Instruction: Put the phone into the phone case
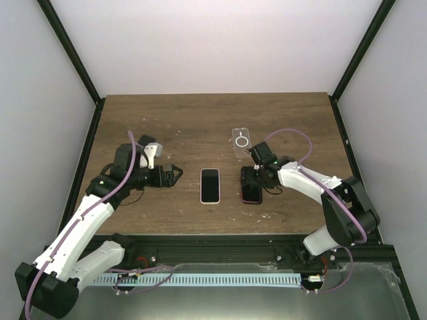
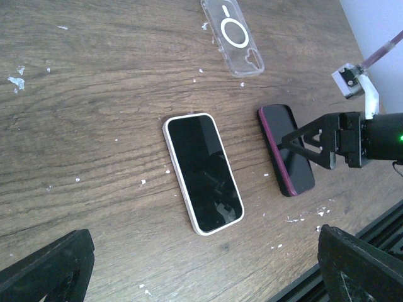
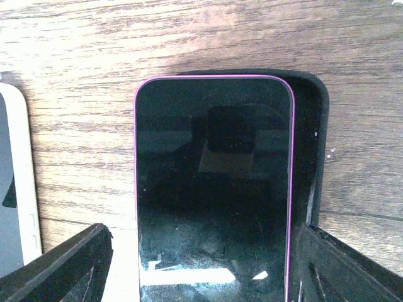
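Note:
A dark phone with a magenta rim (image 3: 214, 170) lies screen up on a black phone case (image 3: 310, 126). It sits shifted left, so the case's right wall and top corner show beside it. My right gripper (image 3: 208, 264) stands open astride the phone's middle, one finger (image 3: 69, 264) left of it with a gap, the other (image 3: 343, 264) by the case wall. From above, that gripper (image 1: 253, 175) covers part of the phone (image 1: 251, 193). My left gripper (image 1: 175, 175) hangs open left of the phones, holding nothing.
A white-rimmed phone (image 1: 210, 185) lies screen up between the two grippers. A clear case with a white ring (image 1: 240, 141) rests farther back. White flecks dot the wooden table (image 1: 167, 127). A black rail (image 1: 220, 247) runs along the near edge.

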Robot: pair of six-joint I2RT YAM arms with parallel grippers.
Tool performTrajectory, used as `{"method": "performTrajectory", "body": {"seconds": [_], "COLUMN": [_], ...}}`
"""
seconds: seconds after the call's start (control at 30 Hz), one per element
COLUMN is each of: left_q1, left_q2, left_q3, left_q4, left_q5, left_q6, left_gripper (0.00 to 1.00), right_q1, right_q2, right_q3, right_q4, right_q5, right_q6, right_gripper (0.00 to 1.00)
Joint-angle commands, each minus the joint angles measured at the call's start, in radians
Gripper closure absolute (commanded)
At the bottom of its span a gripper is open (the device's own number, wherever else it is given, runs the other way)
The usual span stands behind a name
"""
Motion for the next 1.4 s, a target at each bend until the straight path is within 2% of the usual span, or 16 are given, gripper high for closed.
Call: {"method": "performTrajectory", "body": {"seconds": [0.0,0.2,0.37,0.5,0.6,0.73,0.8,0.93,1.13,1.23,1.37], "left_q1": [0.007,0.006,0.007,-0.002,-0.044,-0.131,-0.147,-0.169,-0.19,-0.211,-0.246], "left_q2": [0.012,0.02,0.041,0.101,0.148,0.24,0.284,0.355,0.434,0.466,0.519], "left_q3": [-0.01,-0.012,-0.02,-0.007,-0.02,-0.008,-0.005,-0.001,-0.007,-0.018,-0.009], "left_q4": [0.001,0.002,0.026,0.041,0.117,0.207,0.255,0.33,0.41,0.442,0.455], "left_q5": [-0.003,-0.005,0.031,0.082,0.102,0.105,0.126,0.126,0.136,0.125,0.108], "left_q6": [0.008,0.005,-0.007,-0.042,-0.108,-0.174,-0.213,-0.264,-0.336,-0.357,-0.37], "left_gripper": [0.02,0.03,0.15,0.23,0.27,0.33,0.38,0.4,0.45,0.46,0.48], "right_q1": [0.01,0.011,0.001,-0.062,-0.099,-0.13,-0.156,-0.189,-0.188,-0.178,-0.114], "right_q2": [-0.026,-0.026,-0.066,-0.076,-0.079,-0.081,-0.08,-0.064,-0.026,-0.005,0.024], "right_q3": [-0.021,-0.028,-0.035,-0.066,-0.09,-0.126,-0.149,-0.174,-0.207,-0.227,-0.221], "right_q4": [0.007,0.016,0.026,0.073,0.111,0.143,0.163,0.207,0.286,0.336,0.366], "right_q5": [0.002,0.002,0.032,-0.04,-0.091,-0.118,-0.134,-0.202,-0.323,-0.392,-0.407], "right_q6": [0.004,-0.003,-0.026,-0.054,-0.07,-0.08,-0.088,-0.113,-0.12,-0.099,-0.064], "right_gripper": [0.19,0.2,0.22,0.3,0.35,0.36,0.35,0.36,0.46,0.48,0.49]}}
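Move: The black phone case, with the purple-rimmed phone lying loosely on it, is just under the right hand: about 2 cm back, level sideways, 4 cm below. From that hand the white-rimmed phone lies some 17 cm left and 2 cm back, and the clear case about 18 cm ahead and 4 cm left. From the left hand the black case is roughly 28 cm right, 1 cm ahead and 19 cm below; the white-rimmed phone 12 cm right, 1 cm ahead. Right fingers shift 3 cm right, sink, push the case leftward; left hand sweeps 11 cm right and down. ##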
